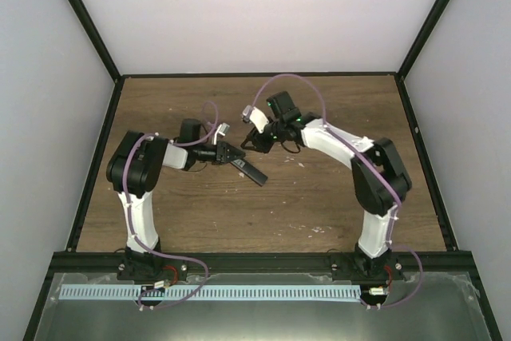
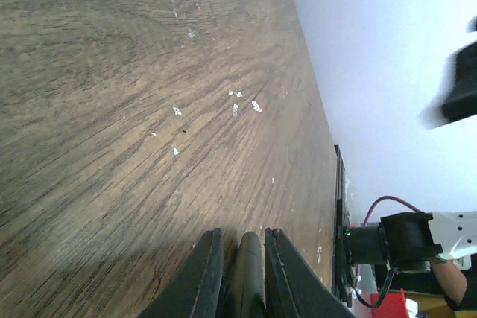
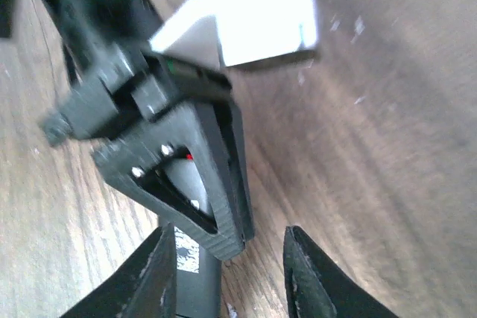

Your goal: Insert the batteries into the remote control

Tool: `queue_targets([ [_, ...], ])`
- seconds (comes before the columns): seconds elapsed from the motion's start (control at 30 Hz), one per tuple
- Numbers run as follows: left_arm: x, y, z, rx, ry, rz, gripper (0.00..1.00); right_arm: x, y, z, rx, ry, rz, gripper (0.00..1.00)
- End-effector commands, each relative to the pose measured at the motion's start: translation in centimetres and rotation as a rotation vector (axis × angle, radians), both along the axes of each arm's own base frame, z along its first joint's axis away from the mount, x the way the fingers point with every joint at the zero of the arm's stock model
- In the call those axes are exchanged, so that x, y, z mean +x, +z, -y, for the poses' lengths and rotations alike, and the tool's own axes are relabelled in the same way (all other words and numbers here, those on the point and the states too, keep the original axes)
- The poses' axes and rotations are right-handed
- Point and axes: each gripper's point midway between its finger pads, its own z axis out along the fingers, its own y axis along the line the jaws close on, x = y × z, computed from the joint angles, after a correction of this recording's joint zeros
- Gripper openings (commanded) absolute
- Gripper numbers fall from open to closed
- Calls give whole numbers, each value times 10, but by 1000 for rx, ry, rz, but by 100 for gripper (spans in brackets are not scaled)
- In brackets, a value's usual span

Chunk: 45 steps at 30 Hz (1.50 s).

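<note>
My left gripper (image 1: 233, 154) is shut on one end of the remote control (image 1: 254, 170), a slim black bar that sticks out to the right, low over the table. In the left wrist view the remote (image 2: 250, 273) shows edge-on, pinched between my fingers (image 2: 205, 273). My right gripper (image 1: 252, 143) is open and hovers right beside the left gripper's tip. In the right wrist view its fingers (image 3: 160, 277) stand wide apart around the left gripper (image 3: 201, 176) and the remote (image 3: 201, 296), which bears a white label. The batteries are out of view.
The wooden table (image 1: 319, 197) has small pale specks (image 2: 242, 102). Black frame rails (image 1: 419, 157) run along its sides, with white walls behind. The right arm's body (image 2: 406, 240) shows at the edge of the left wrist view.
</note>
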Motion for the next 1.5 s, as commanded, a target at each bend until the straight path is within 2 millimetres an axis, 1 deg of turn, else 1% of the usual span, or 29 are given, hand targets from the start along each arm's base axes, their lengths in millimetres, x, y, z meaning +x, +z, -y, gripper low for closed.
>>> queue_targets([
  [0.0,1,-5,1,-5,-18,10,0,6,59,18,75,-63,108,35],
  [0.07,2,2,2,-23,-24,10,0,1,66,33,86,-85,101,41],
  [0.13,4,14,4,-46,-32,22,0,-5,69,48,88,-101,82,45],
  [0.27,3,34,5,-66,-41,36,0,-21,60,73,85,-132,29,47],
  [0.33,-2,42,4,-63,-43,42,0,-30,52,80,100,-135,1,48],
  [0.43,-9,58,3,-67,-61,60,0,-47,46,79,138,-95,-55,50],
  [0.6,-27,82,3,-92,-136,38,0,-68,55,65,237,5,-161,52],
  [0.67,-35,84,2,-88,-158,12,0,-74,60,60,267,36,-202,52],
  [0.8,-48,96,1,-92,-188,33,0,-79,62,57,280,69,-247,53],
  [1.0,-62,110,8,-109,-240,60,0,-84,58,49,283,111,-341,54],
  [1.1,-67,115,15,-100,-268,76,0,-90,51,41,264,134,-380,53],
  [1.23,-71,117,23,-80,-290,89,0,-99,46,33,258,167,-426,53],
  [1.47,-69,125,25,-77,-299,116,0,-115,46,27,262,224,-482,53],
])
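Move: The remote is still pinched by its far-left end in my left hand and slants back and to the right. Its middle lies about 4 cm back, 4 cm right and 2 cm below that hand. From my right hand, now clear above it, the remote's middle is some 4 cm back, sideways about level, and 7 cm below. My left fingertips stand roughly 3 cm left of my right hand and 6 cm below it, level with it in the forward direction. I raise the remote about 10 cm with my left hand, keeping the pinch, then draw it some 7 cm back while turning it about 15 degrees clockwise. My right hand springs up and right, opening wider, then loops back and down and a little left towards the remote's free end. Its wrist turns some 30 degrees, swinging the fingers back, until they stand open around that end. ##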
